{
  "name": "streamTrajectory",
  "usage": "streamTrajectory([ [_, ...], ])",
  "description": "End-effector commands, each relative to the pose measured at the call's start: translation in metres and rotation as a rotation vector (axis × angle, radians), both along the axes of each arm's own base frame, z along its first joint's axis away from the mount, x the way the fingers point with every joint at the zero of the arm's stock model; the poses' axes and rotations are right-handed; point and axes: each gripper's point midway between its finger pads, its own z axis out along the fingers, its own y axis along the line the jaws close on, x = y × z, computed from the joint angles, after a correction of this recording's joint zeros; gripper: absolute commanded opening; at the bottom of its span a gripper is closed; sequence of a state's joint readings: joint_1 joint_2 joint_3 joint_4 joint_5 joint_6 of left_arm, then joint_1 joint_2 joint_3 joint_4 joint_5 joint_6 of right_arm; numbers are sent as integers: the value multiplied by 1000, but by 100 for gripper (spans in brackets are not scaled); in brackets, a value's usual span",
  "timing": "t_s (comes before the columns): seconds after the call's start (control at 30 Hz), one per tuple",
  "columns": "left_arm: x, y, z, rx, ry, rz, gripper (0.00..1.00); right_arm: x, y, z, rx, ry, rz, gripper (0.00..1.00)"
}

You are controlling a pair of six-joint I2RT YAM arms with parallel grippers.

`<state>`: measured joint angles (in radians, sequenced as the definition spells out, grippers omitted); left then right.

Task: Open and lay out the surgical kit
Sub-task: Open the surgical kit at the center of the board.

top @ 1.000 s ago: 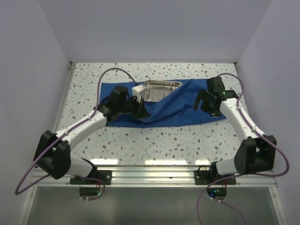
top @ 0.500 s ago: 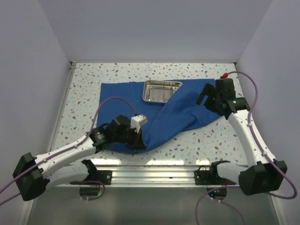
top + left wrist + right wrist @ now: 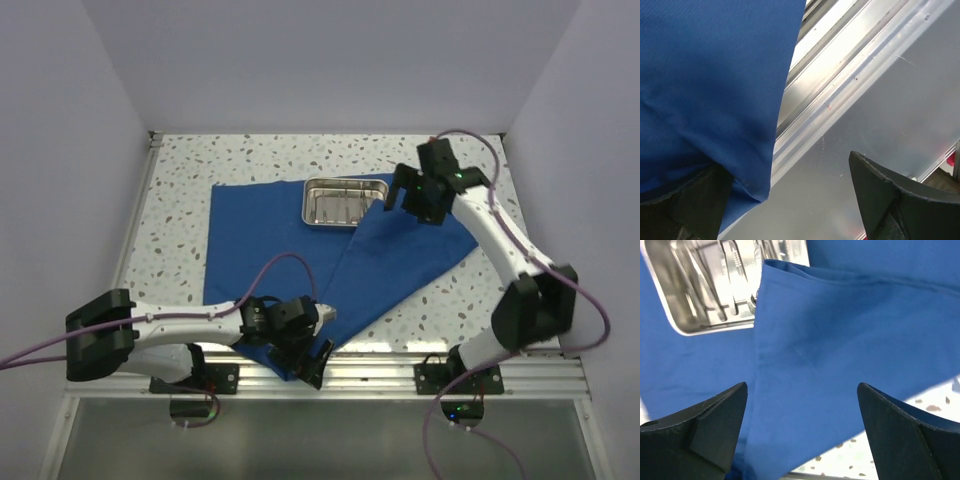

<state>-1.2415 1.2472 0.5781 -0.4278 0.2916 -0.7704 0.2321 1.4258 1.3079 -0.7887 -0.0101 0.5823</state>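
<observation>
The royal-blue cloth of the surgical kit lies spread across the speckled table, and a fold still doubles over its right half. The steel tray sits on the cloth at the back; thin steel instruments show inside the tray. My left gripper is at the near edge by the cloth's front corner. It is open, and the cloth hangs against one finger without being pinched. My right gripper hovers open over the fold, just right of the tray.
An aluminium rail runs along the table's near edge, and the cloth's front corner reaches over it. White walls close in the left, back and right sides. Bare speckled tabletop surrounds the cloth.
My left gripper dragged the cloth's corner to the near edge and opened, letting it go. The cloth spread out flatter. My right arm swung left toward the tray.
</observation>
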Motion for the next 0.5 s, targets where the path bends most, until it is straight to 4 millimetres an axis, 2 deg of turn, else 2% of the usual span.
streamTrajectory([
  [0.0, 8, 15, -26, 167, -26, -2, 99, 6, 34, -30, -225, 161, 164, 95],
  [0.1, 17, 1, -26, 170, -55, -8, 100, 18, 52, -30, -190, 139, 179, 95],
  [0.13, 19, -6, -23, 150, -59, -8, 100, 29, 59, -28, -167, 96, 173, 95],
  [0.2, 21, -17, -20, 118, -61, -1, 100, 41, 60, -25, -186, 77, 156, 95],
  [0.23, 22, -22, -17, 100, -61, -2, 100, 39, 57, -37, -221, 135, 161, 95],
  [0.27, 22, -24, -16, 92, -63, -4, 100, 47, 59, -32, -236, 126, 164, 95],
  [0.4, 25, -27, -12, 69, -82, -18, 99, 59, 48, -44, -359, 168, 154, 95],
  [0.47, 26, -28, -11, 60, -87, -25, 100, 66, 54, -50, -366, 158, 169, 95],
])
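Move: The folded-over flap of the blue cloth, its tip at the tray's right end, lies roughly 13 cm ahead of my open right hand, 5 cm to its left and 16 cm below. The tray's middle is about 14 cm ahead and 14 cm to the left, 17 cm down. The scissors in it lie some 5 cm left of the flap's tip, level with it. From my left hand the flap is about 47 cm ahead and 20 cm to the right. I swing my right hand left and down over the cloth, about 7 cm across and 6 cm lower. Then I push on forward another 4 cm or so towards the flap's tip beside the tray, easing up slightly. The wrist turns some 10 degrees counter-clockwise and rolls its left side down; the fingers stay wide open and touch nothing yet. ##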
